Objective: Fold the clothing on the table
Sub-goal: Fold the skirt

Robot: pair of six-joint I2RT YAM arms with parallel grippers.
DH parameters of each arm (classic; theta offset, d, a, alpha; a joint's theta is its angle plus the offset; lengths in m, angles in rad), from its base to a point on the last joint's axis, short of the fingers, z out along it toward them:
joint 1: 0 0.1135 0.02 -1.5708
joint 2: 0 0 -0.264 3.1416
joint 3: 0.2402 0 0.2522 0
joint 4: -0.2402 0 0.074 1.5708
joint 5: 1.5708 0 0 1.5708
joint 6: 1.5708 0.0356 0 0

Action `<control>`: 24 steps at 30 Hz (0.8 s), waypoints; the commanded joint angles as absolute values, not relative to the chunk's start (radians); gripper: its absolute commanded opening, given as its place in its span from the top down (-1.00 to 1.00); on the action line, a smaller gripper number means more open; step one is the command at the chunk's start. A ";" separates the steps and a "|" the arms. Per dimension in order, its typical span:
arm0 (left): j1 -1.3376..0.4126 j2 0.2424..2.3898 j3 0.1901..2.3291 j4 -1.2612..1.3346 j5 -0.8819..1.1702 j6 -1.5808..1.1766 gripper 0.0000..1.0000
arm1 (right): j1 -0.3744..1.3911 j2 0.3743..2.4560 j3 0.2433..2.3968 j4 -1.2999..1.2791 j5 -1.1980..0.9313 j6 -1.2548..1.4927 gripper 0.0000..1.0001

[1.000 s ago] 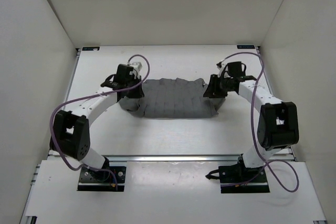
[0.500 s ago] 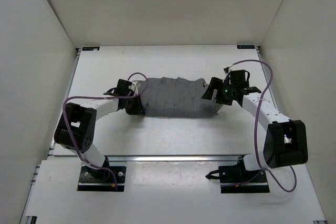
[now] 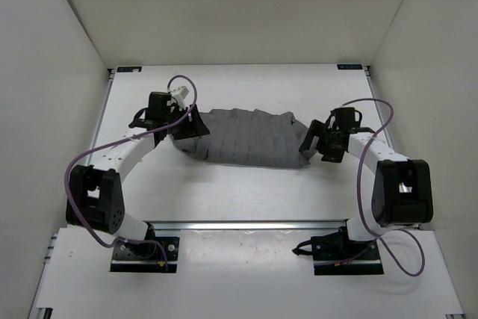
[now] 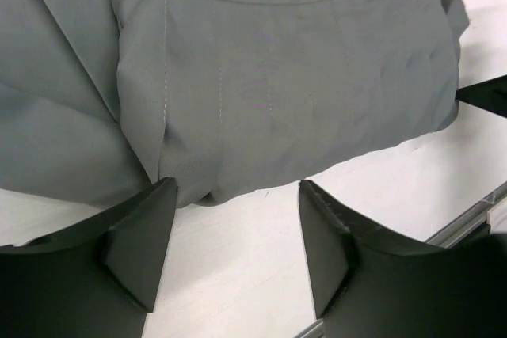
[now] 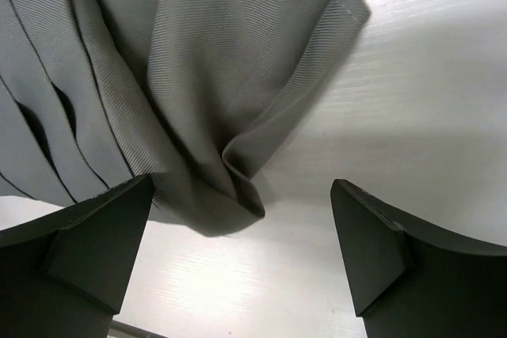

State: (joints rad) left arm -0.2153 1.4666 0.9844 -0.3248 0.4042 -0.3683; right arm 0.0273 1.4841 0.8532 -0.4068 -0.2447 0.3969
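The clothing (image 3: 250,138), a dark grey pleated skirt, lies folded into a wide band across the middle of the white table (image 3: 246,192). My left gripper (image 3: 187,131) stands open at its left end, and the left wrist view shows the cloth (image 4: 269,77) just beyond the spread fingers (image 4: 142,235), with bare table between them. My right gripper (image 3: 312,143) is open at the right end. There the folded corner of the skirt (image 5: 198,100) lies free ahead of the jaws, touching neither finger (image 5: 372,243).
White walls (image 3: 60,72) close in the table on three sides. A metal rail (image 3: 246,225) runs along the near edge in front of both arm bases. Purple cables (image 3: 373,117) loop above each arm.
Both grippers have opened and let go of the skirt ends. The left gripper has barely moved, the right gripper has drawn back to the right and slightly nearer; the folded skirt stays put.
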 commanded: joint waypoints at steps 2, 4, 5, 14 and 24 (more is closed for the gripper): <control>-0.238 1.492 1.019 -0.357 0.341 -0.319 -0.35 | 0.005 1.517 0.816 -0.259 -0.320 0.440 -0.84; -0.255 1.521 1.034 -0.348 0.313 -0.305 -0.21 | 0.002 1.539 0.805 -0.206 -0.334 0.452 -0.85; -0.256 1.544 1.034 -0.348 0.305 -0.308 -0.20 | 0.005 1.561 0.813 -0.190 -0.351 0.453 -0.85; -0.305 1.695 1.127 -0.345 0.246 -0.285 -0.06 | 0.011 1.657 0.830 -0.037 -0.455 0.452 -0.85; -0.334 1.833 1.193 -0.400 0.196 -0.285 -0.02 | -0.019 1.680 0.788 0.112 -0.558 0.467 -0.85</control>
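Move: The skirt lies folded in a wide strip between the hands. Its left end, just inside the loose left flap, is about 11 cm below the left hand, 2 cm ahead and 2 cm right; that flap lies level with the hand, some 5 cm to its left. From the right hand the skirt's right end is about 3 cm ahead, 5 cm left and 4 cm down; its far right corner is 10 cm ahead and 9 cm left. Left hand sinks about 9 cm onto the skirt's left end, narrowing; open right pushes its right end forward-left. ##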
